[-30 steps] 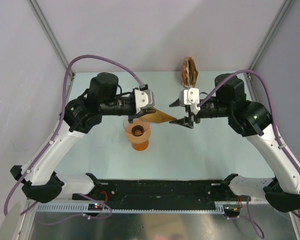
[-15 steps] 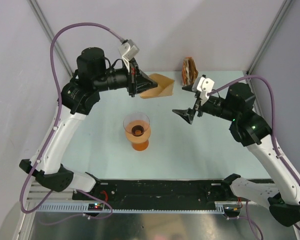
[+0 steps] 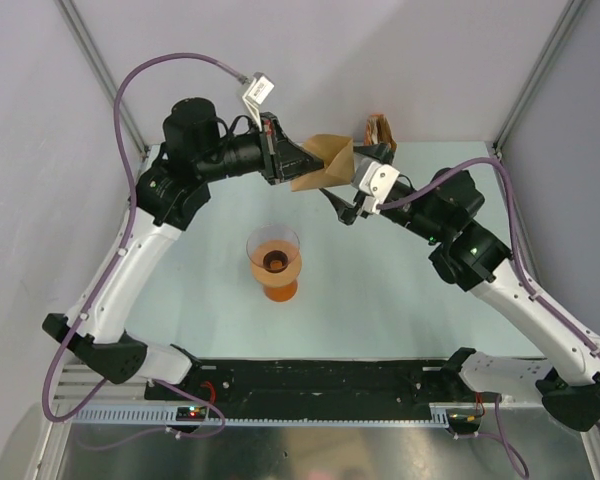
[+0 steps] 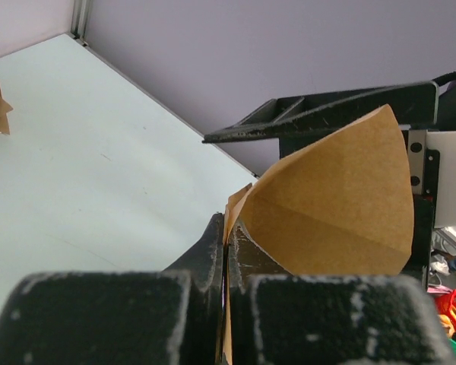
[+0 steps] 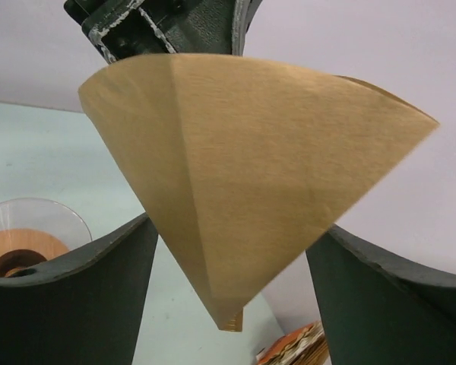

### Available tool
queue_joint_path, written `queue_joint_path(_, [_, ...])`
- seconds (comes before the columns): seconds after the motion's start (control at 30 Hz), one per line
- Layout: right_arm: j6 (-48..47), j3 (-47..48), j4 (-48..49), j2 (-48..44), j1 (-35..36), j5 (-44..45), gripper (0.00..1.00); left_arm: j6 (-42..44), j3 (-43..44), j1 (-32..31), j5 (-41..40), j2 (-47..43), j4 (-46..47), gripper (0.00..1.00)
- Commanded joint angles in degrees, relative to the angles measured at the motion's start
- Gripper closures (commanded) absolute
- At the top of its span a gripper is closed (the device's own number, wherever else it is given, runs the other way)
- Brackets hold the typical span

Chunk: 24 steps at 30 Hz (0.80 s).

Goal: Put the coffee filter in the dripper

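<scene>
The coffee filter [image 3: 327, 164], a tan paper cone, hangs in the air at the back of the table with my left gripper [image 3: 298, 166] shut on its edge. In the left wrist view the paper [image 4: 334, 198] sticks out from between the left gripper's [image 4: 226, 228] pressed fingers. My right gripper [image 3: 342, 186] stands open around the filter's [image 5: 235, 167] pointed end, and its fingers [image 5: 83, 281] are apart from the paper on both sides. The peach-orange dripper [image 3: 274, 262] sits on the table below and nearer, also low in the right wrist view [image 5: 23, 247].
An upright bundle of brown-and-orange papers [image 3: 382, 135] stands against the back wall just behind the right gripper, and also shows in the right wrist view [image 5: 296, 351]. The enclosure's grey walls close in behind both grippers.
The left arm has lifted the filter from above the dripper to the back of the table. The right gripper let go, opened wide and moved up-left to straddle the filter's tip.
</scene>
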Motion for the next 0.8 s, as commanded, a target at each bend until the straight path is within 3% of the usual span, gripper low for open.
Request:
queue_joint_path(0.0, [-3.2,1.9,4.1,0.6,0.7,1.9,0.23,-1.9,-0.2,-0.4,-1.4,-2.1,2.6,1.00])
queue_joint_path(0.27, [-0.8,2.0,0.2,-0.9,0.0,-4.3,0.40,3.9,-2.3,-1.7,-1.7,-4.2,2.6,1.00])
queue_joint_path(0.47, [1.6,2.1,-2.4,-2.2,-1.3,-9.7,0.46,8.0,-3.8,-2.6,-1.0,-5.5,2.8,1.00])
queue_joint_path(0.63, [3.4,2.9,-4.6,-2.1,-1.8,-12.1,0.39,10.0,-4.0,-2.9,0.5,-6.0,3.6,1.00])
queue_joint_path(0.77, [3.9,3.3,-5.1,-2.1,-2.2,-13.5,0.50,11.1,-4.7,-3.4,0.9,-6.5,3.8,1.00])
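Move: My left hand already pinches the coffee filter by its edge; the filter's middle sits about 3 cm to that hand's right and 1 cm back. The dripper it is meant for lies roughly 9 cm left, 4 cm back and 29 cm below. From my right hand, its spread fingers around the filter's pointed end, the filter's middle is some 4 cm left, 2 cm ahead and 1 cm up, the dripper about 14 cm left, 5 cm back and 28 cm below. I bring my right fingers partway together on either side of the filter's pointed end, from nearly wide to a bit over half open, while both my hands draw back about 2.5 cm side by side. My left hand keeps its pinch and rolls some 10 degrees; my right sinks a centimetre and turns about 10 degrees counter-clockwise. ##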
